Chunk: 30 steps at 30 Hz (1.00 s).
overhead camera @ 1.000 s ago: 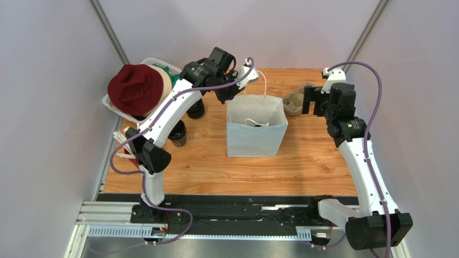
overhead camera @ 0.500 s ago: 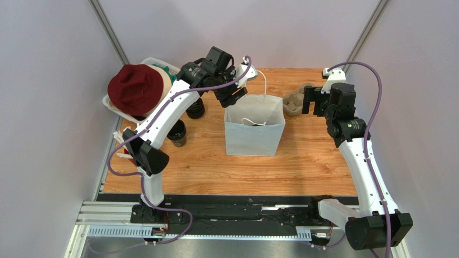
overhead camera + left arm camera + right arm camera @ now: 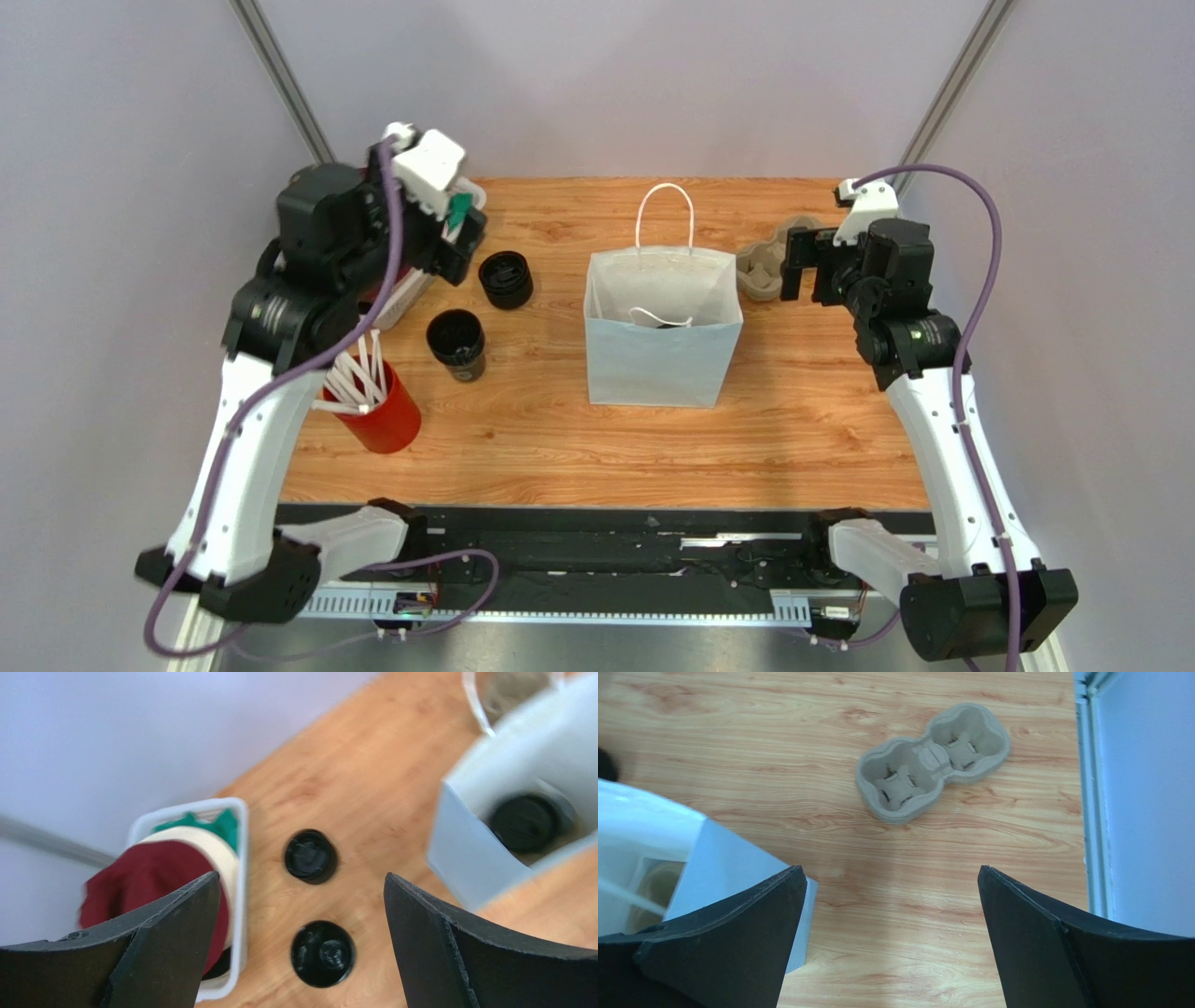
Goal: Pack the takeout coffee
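Two near-black takeout coffee cups stand on the wooden table left of the bag, one [image 3: 505,280] [image 3: 310,856] farther back and one [image 3: 457,343] [image 3: 323,953] nearer. A third dark cup [image 3: 525,822] sits inside the upright pale-blue paper bag [image 3: 664,336] [image 3: 477,861] [image 3: 703,861]. My left gripper [image 3: 467,241] [image 3: 300,903] hangs open and empty above the two cups at the back left. At the bag's right side my right gripper [image 3: 795,266] [image 3: 889,882] is open and empty over bare wood.
A grey pulp cup tray [image 3: 765,269] [image 3: 933,770] lies at the back right. A red cup of white straws [image 3: 376,403] stands at the left front. A white basket [image 3: 238,882] with a dark red hat [image 3: 140,882] sits at the back left corner.
My left gripper opened over the bag mouth, then the arm swung back to the left, away from the bag. The bag handle now stands free. The right arm barely moved.
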Motion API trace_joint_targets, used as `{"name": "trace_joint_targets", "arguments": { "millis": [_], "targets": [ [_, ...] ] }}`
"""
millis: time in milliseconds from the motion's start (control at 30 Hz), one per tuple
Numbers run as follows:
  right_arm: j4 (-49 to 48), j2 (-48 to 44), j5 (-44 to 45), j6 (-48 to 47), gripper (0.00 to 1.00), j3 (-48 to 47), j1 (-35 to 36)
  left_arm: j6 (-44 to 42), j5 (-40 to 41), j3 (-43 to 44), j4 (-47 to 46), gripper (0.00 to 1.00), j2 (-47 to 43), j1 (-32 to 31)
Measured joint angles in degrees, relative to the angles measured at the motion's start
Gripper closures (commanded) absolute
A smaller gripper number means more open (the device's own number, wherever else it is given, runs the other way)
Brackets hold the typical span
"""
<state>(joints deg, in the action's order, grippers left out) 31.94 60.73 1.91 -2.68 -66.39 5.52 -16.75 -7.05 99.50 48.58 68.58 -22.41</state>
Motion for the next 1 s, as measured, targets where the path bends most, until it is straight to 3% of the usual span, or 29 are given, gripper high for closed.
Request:
{"name": "trace_joint_targets", "arguments": {
  "millis": [200,333,500,600,767,1000],
  "targets": [
    [0.7,-5.5,-11.2,-0.8,0.01,-0.1,-0.1,3.7,7.6,-15.4,-8.1,0.05,-14.8,1.9],
    [3.8,-9.7,-20.6,-2.3,0.01,-3.1,-0.1,3.4,8.9,-16.0,-8.2,0.05,-18.0,2.1],
    [8.7,-10.5,-29.1,-4.0,0.01,-14.3,-0.1,2.4,12.4,-12.4,-6.4,0.04,-19.4,2.1],
    [10.5,-10.9,-28.5,-4.5,0.01,-20.3,-0.1,1.4,17.3,-9.2,-6.5,0.04,-20.1,2.2],
    [10.6,-11.7,-19.8,-4.7,0.01,-26.1,-0.1,0.4,23.6,-4.2,-6.1,0.04,-21.3,2.2],
    [10.1,-11.3,-9.8,-4.7,0.01,-27.1,-0.1,1.1,24.5,5.7,-2.8,0.04,-18.0,2.6]
  ]
}}
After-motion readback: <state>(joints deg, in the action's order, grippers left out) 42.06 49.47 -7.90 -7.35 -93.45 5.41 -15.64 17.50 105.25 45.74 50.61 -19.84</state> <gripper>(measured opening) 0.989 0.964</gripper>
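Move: About 27 cm to the left hand's right, level with it in reach and some 31 cm below, stands the packed bag. The near black cup lies 4 cm to that hand's left and about 1 cm ahead; the straw cup 15 cm left, 10 cm back. From the right hand the bag stands roughly 22 cm left, 3 cm back and 17 cm below, and the cup tray about 16 cm ahead, 2 cm right. Withdrawing from the bag, both hands go empty with fingers still wide open. The left swings some 13 cm left and 10 cm back, nearly level at first, then rises about 12 cm, tipping up and turning counter-clockwise. The right climbs over 20 cm while drawing back 10 cm, veers left then returns right, and its fingers tip up nearly 30 degrees. ##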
